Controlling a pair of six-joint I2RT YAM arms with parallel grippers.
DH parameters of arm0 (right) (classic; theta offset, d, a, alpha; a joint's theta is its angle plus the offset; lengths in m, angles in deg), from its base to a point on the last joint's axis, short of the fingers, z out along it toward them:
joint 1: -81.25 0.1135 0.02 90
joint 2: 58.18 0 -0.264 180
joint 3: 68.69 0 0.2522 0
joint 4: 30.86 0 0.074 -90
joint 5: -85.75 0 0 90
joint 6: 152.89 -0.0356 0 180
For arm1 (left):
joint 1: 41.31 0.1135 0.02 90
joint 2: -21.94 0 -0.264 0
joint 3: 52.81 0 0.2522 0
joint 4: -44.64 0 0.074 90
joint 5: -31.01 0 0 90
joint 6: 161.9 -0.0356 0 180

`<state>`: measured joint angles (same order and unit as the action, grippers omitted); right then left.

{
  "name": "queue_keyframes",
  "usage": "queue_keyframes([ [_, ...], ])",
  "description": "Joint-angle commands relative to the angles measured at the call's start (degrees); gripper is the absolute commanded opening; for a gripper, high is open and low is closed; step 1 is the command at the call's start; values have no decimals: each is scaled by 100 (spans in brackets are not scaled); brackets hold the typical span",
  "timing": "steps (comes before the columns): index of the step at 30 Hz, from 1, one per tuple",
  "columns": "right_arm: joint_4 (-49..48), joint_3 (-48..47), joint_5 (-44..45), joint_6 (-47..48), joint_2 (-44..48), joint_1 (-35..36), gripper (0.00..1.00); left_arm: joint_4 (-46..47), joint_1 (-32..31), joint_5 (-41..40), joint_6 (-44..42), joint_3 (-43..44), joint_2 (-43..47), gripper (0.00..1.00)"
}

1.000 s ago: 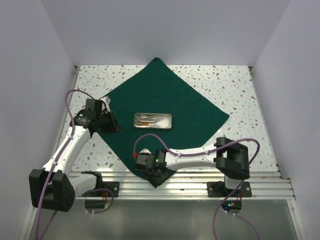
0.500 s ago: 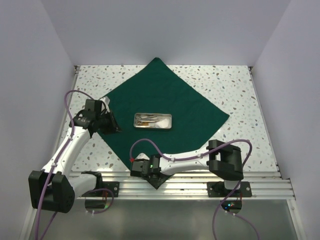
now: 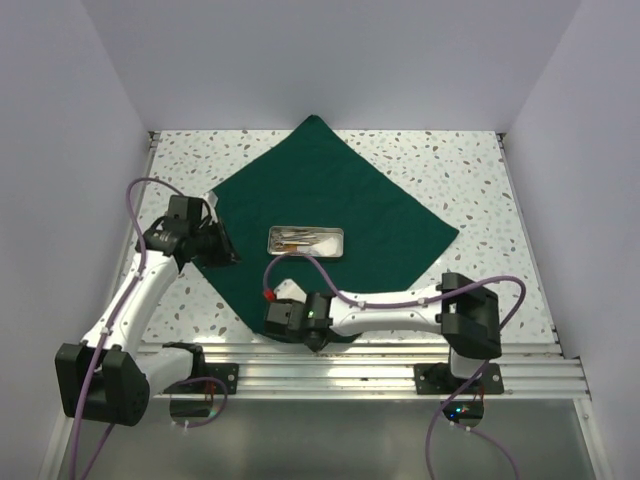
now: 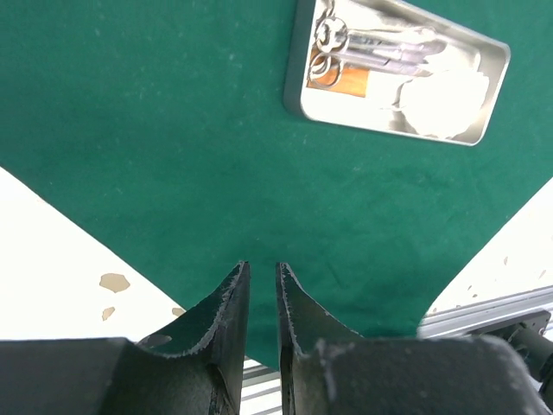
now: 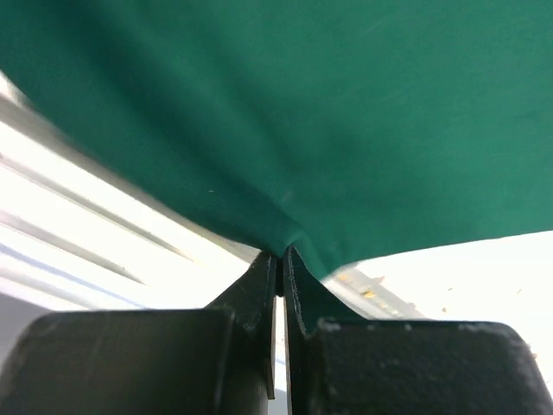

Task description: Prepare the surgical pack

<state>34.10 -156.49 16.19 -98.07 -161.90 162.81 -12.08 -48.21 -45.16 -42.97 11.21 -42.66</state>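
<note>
The dark green drape [image 3: 330,185] lies spread as a diamond on the speckled table. At its middle stands the steel tray [image 3: 306,229] with scissors [image 4: 333,39], forceps [image 4: 393,56] and white gauze [image 4: 441,99] inside. My right gripper [image 3: 322,343] is shut on the drape's near corner; the cloth [image 5: 346,104] bunches into the jaws of the right gripper [image 5: 281,252] and rises off the table. My left gripper [image 3: 225,255] sits over the drape's left corner. In the left wrist view the left gripper [image 4: 262,264] shows a narrow gap, with the flat drape [image 4: 173,130] beyond it.
Aluminium rails [image 3: 400,375] run along the near table edge, just in front of the lifted corner. White walls close in the table on three sides. Purple cables [image 3: 140,195] loop off both arms. Bare speckled tabletop [image 3: 470,170] surrounds the drape.
My right gripper has closed on the drape's near corner and drawn it back from the table edge, a little inward. The left gripper has barely moved.
</note>
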Motion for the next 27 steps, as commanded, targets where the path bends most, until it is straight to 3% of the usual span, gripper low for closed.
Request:
queue_keyframes([
  [1, 223, -496, 565, 335, 546, -499, 0, -142, 30, -82, -54, 396, 44, 22],
  [6, 83, -857, 425, 985, 661, -1527, 0, -186, 74, -169, -115, 607, -167, 23],
  [11, -66, -1902, 337, 1900, 292, -2222, 0, -222, 171, -231, -247, 923, -571, 23],
  [18, 338, -4255, 320, 2427, -1096, -3075, 0, -310, 470, -196, -643, 1697, -1590, 24],
  [27, 610, -5927, -67, 2464, -2512, -3673, 0, -90, 663, -3, -757, 2163, -2425, 24],
])
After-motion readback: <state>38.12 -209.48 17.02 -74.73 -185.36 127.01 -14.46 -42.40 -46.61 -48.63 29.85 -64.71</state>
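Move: The right hand, at the robot's edge of the green drape with the drape's near corner already pinched, has the instrument tray about 27 cm ahead and 4 cm left, some 4 cm lower. In the tray, the white gauze lies about 27 cm ahead and in line with the hand, the scissors roughly 28 cm ahead and 6 cm left. From the idle left hand, the tray is about 12 cm ahead, 16 cm right and 11 cm below. Keeping its pinch on the drape's near corner, the right hand sweeps it quickly forward over the tray, some 32 cm, arching up about 14 cm and sinking slightly at the end while the fingertips swing outward and the wrist turns about 15 degrees clockwise. The left hand, holding nothing, goes about 8 cm forward and a little left. ##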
